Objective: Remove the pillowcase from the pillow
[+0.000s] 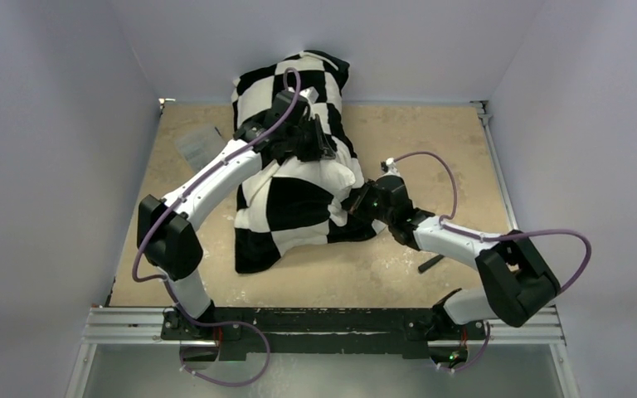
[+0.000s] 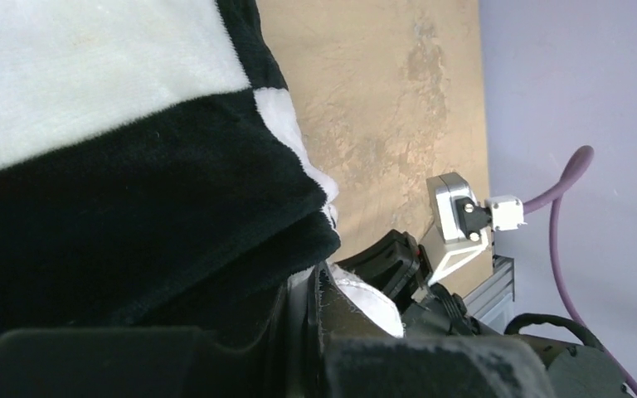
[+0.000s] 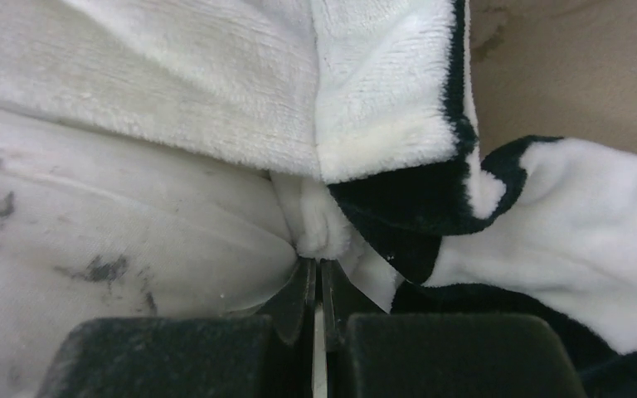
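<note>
The black-and-white checkered pillowcase lies heaped in the middle of the table, reaching the back wall. The white pillow bulges out of it on the right side. My left gripper is on top of the heap, shut on a fold of the pillowcase; in the left wrist view the left gripper has cloth pinched between closed jaws. My right gripper is at the heap's right edge. In the right wrist view the right gripper is shut at a bunched bit of the plush pillowcase, beside the smudged pillow.
The tan table is boxed in by pale walls on three sides. A greyish flat sheet lies at the back left. A small dark strip lies near the right arm. A metal rail runs along the near edge.
</note>
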You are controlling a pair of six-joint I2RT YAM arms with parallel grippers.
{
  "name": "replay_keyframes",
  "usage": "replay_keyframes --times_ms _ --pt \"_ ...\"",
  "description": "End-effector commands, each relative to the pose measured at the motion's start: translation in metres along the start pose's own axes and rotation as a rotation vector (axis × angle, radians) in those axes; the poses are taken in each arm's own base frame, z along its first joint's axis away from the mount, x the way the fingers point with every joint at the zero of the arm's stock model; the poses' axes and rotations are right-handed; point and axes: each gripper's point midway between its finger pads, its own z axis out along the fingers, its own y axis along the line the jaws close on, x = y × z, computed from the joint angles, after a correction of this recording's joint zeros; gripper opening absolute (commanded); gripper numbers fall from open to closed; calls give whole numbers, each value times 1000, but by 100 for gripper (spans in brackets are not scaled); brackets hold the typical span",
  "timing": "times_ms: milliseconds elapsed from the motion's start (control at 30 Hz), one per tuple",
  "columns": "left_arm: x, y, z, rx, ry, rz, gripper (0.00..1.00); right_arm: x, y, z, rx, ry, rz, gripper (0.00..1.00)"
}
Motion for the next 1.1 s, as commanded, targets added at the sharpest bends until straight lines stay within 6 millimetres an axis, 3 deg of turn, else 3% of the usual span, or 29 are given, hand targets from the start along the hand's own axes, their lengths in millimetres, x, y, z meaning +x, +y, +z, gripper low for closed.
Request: replay_keyframes --times_ms 0,33,133,300,400,533,600,767,900,1067 --pt "-100 -60 -37 188 -345 123 0 -3 -25 -13 137 -19 -46 0" --pt "-97 -52 -33 159 -334 139 0 -11 -17 -19 124 -43 -46 1" --pt "-87 -39 -27 121 -307 174 24 -33 6 -38 94 -108 -49 19" --pt "-78 -32 -41 99 -297 237 52 -54 30 -61 75 -156 -65 43" --pt "-78 -31 -63 73 -312 289 61 -66 46 -76 52 -181 -86 54" --pt "-73 -22 -88 30 -318 383 68 -84 71 -98 18 -214 -120 81" --pt "-65 -14 -98 4 -309 423 71 -92 83 -105 9 -219 -142 89" --pt "-36 15 -112 -53 -256 507 74 -105 107 -113 -3 -207 -212 98" --pt "-14 32 -121 -66 -224 560 75 -109 127 -110 -33 -171 -272 99" --pt "9 39 -129 -22 -196 642 75 -96 120 -92 -8 -103 -307 99"
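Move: My left fingers are shut on the pillowcase's upper hem. From my right hand, that hem is about 6 cm ahead, 6 cm left and 14 cm up. My right fingers pinch a white fold of the case, beside the bare pillow end, whose middle is roughly 4 cm ahead, 5 cm left and slightly above. The case's checkered lower layer spreads about 13 cm left of my right hand, level with it fore and aft and 8 cm below. I let go of the case with both hands. My right fingers spread wide as that hand climbs about 20 cm off the bare pillow end, swinging slightly right and partly back. My left opens, eases forward over the hem, rises about 10 cm, then draws back and left by some 10 cm each, sinking again, with the wrist tilting some 30 degrees. ##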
